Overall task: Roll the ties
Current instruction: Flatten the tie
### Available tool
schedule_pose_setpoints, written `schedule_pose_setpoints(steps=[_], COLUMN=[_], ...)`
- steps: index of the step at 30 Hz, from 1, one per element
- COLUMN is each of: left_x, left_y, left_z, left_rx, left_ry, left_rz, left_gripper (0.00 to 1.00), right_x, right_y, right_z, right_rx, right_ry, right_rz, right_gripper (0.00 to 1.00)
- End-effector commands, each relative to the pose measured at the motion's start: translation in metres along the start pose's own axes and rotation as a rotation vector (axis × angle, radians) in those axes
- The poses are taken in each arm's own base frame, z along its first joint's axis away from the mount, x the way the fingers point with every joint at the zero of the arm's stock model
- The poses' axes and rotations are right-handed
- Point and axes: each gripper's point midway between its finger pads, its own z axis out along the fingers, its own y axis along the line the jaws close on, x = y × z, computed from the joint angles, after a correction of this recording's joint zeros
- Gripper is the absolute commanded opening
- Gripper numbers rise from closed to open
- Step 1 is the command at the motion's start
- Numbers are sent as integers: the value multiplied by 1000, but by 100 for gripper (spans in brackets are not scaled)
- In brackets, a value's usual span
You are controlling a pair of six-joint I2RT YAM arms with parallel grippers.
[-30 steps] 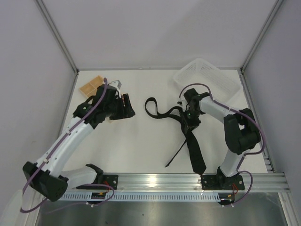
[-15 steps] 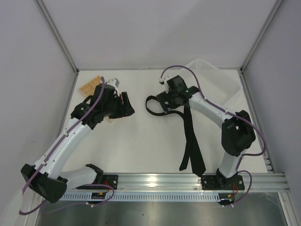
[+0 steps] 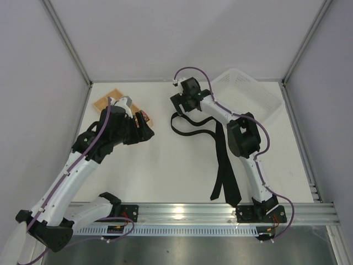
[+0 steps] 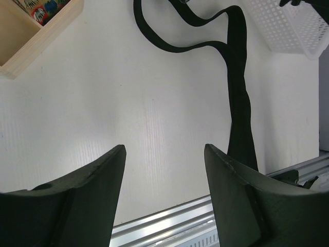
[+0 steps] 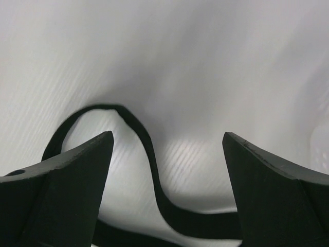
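Note:
One black tie (image 3: 222, 157) lies unrolled on the white table. Its narrow part curls into a loop (image 3: 177, 125) at the far middle, and both ends point toward the front rail. My right gripper (image 3: 181, 107) hovers open just over that loop. In the right wrist view the tie's strip (image 5: 154, 175) curves across the table beneath the right gripper (image 5: 167, 135), and nothing sits between its fingers. My left gripper (image 3: 148, 128) is open and empty to the left of the loop. In the left wrist view the tie (image 4: 237, 77) lies well beyond the left gripper (image 4: 164, 146).
A white plastic basket (image 3: 251, 93) stands at the far right, also seen from the left wrist as a basket corner (image 4: 288, 25). A wooden compartment box (image 3: 107, 100) sits at the far left, its edge (image 4: 36, 36) near the left gripper. The metal rail (image 3: 193, 211) lines the front.
My right gripper opened, let go of the tie's middle and swung to the far middle over the loop. The tie's long part now lies straighter. The left arm shifted slightly.

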Motion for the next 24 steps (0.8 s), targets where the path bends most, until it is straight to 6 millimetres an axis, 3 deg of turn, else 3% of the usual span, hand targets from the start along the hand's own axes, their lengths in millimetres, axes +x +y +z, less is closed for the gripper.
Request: schedule_pose_setpoints(steps=[1,5,10,14,20,22,23,24], left_x=[-3,-8,-10,-8,-3,-4,-3,-4], left_y=[0,6,12,13,5,-3,-6,-9], left_z=[-11,-19,-27,-28,-21,-20,-20,-21], left_rx=[8,-23,-49,-47,0,48,68,92], left_ry=[-28,-54,-64,-57,-20,-10,-3,2], left_rz=[-16,-10,1,1,7,14,21,21], left_gripper=[69,69,70,70,70,70,70,70], right_x=[-19,-23,-26,-10,29,29,27,23], right_y=[9,20,21,20,12,15,14,24], right_z=[12,24,19,21,24,21,20,15], right_rx=[-26,-81,-89,-106,-103,-142,-159,-226], right_ry=[-36,-44,-66,-24,80,72,65,56], right_rz=[8,38,70,86,112,118,121,122], right_gripper=[91,81,73,61,54,39,36,29])
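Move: Just under the right hand, about 1 cm back, 1 cm to its left and 6 cm down, runs the tie's narrow strand beside the end of its loop. The tie's crossing lies some 19 cm right and 9 cm back. The white basket is about 31 cm right and 5 cm farther out; the wooden box is roughly 27 cm left, level with the hand. From the left hand, the strand is about 24 cm ahead, 12 cm right and 23 cm below. Sinking about 5 cm onto the tie's narrow strand, the right hand first eases left and slightly forward, then draws back and to the right as it keeps going down. The wrist tips some 10 degrees more downward while the wide-open fingers close most of the way, bringing the strand between their tips beside the loop. ##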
